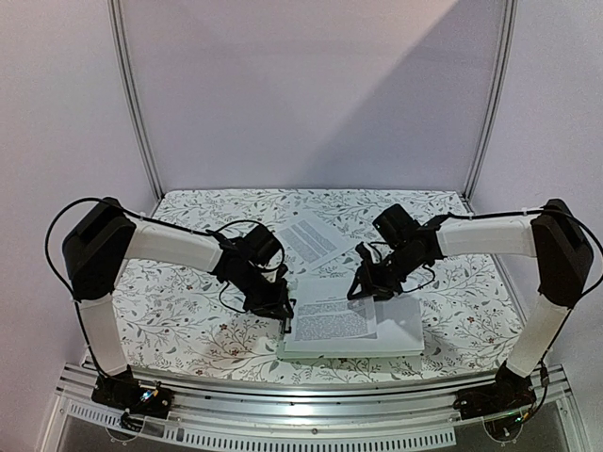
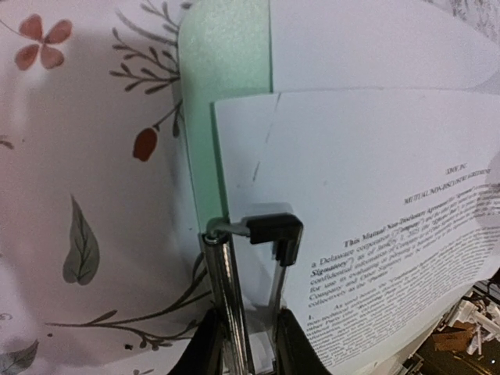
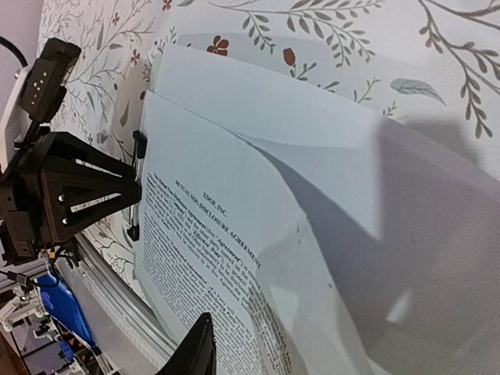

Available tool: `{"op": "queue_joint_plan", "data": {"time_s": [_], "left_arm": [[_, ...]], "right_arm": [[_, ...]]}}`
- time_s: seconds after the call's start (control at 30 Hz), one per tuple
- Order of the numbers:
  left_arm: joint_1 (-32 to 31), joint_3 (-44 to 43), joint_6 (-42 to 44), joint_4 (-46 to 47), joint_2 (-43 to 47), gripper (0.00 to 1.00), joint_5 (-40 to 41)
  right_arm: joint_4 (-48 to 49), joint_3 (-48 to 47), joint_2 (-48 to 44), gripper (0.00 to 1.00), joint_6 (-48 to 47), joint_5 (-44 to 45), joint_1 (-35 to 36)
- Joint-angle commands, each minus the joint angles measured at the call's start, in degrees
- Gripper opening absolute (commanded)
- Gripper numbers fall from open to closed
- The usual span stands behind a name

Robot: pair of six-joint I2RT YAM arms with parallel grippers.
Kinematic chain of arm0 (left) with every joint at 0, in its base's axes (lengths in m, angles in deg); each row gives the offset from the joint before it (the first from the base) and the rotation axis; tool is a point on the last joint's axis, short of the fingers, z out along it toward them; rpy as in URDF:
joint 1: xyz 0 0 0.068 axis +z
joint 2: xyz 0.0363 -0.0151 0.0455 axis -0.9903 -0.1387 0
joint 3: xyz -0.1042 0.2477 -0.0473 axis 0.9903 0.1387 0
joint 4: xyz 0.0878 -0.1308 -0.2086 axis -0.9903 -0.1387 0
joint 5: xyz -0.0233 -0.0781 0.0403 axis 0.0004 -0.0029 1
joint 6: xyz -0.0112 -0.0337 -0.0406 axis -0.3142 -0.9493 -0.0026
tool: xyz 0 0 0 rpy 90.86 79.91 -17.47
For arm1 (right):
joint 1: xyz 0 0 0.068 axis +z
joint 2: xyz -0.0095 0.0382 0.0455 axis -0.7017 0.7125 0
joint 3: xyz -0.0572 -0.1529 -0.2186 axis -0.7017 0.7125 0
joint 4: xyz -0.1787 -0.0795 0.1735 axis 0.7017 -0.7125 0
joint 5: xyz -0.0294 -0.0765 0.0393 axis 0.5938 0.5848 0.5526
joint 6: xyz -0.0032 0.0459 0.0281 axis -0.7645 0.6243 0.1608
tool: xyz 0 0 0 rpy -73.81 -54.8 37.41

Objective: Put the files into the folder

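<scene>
The pale green folder (image 1: 405, 331) lies flat near the front edge. A printed file (image 1: 330, 318) rests on it over a blank sheet (image 2: 367, 47). My left gripper (image 2: 244, 332) is shut on the lever of the folder's metal clip (image 2: 269, 229), at the folder's (image 2: 223, 70) left short edge. The printed sheet's (image 2: 367, 226) corner lies by the clip. My right gripper (image 1: 364, 285) hovers over the file's far right part, which curls upward (image 3: 336, 258). One finger (image 3: 197, 350) stands off to the left with its jaws apart; the curled paper hides the other. Another printed file (image 1: 311, 238) lies behind.
The table has a floral cloth (image 1: 188, 311). A metal rail (image 1: 311, 400) runs along the near edge. White walls and two upright poles (image 1: 137, 113) bound the back. The left arm's body (image 3: 55, 195) shows beside the folder in the right wrist view.
</scene>
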Motion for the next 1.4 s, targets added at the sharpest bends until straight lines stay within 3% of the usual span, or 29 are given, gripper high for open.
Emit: {"op": "queue_joint_plan", "data": {"time_s": [0.0,0.2,0.53,0.7,0.97,1.37], "left_arm": [[1.3,3.0,1.2,-4.6,-6.4,0.00,6.6],[1.4,3.2,1.2,-4.6,-6.7,0.00,6.9],[1.2,1.8,0.1,-7.4,-6.8,0.00,11.3],[1.1,3.0,-1.5,-5.2,-6.3,0.00,9.1],[1.0,2.9,-2.5,-4.0,-6.6,0.00,8.4],[0.9,2.7,-2.7,-3.7,-7.5,0.00,8.1]], "right_arm": [[-4.1,-2.3,-3.3,0.37,-1.6,2.2,0.3],[-9.5,-3.3,-7.0,0.42,-3.0,9.0,0.3],[-16.1,5.6,-18.3,0.69,-5.4,23.7,-6.5],[-15.6,11.7,-20.9,0.70,-5.3,21.2,-9.6],[-12.9,13.3,-18.1,0.70,-4.3,14.9,-9.5],[-15.7,5.3,-8.5,0.72,-5.3,17.6,-2.0]]}}
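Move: Under the right hand, some 7 cm down, lies the white file on the green folder, its middle about 1 cm back and 1 cm left. The printed file on top of it centres about 7 cm left and 1 cm back, at similar depth, and the folder's clip is about 17 cm left and level with it. The left hand is at the clip; from there the white file's middle lies some 16 cm right, level forward, about 2 cm below. Rightward in an arc, the right hand leaves the printed file, rising some 5 cm as it swings about 15 cm right to just past the white file's right edge. It then sinks to slightly below its starting height and comes back left about 4 cm, pushing the edge towards the clip. Its fingers open wide and tilt about 20 degrees nearer vertical, while the left hand keeps its hold on the clip. ##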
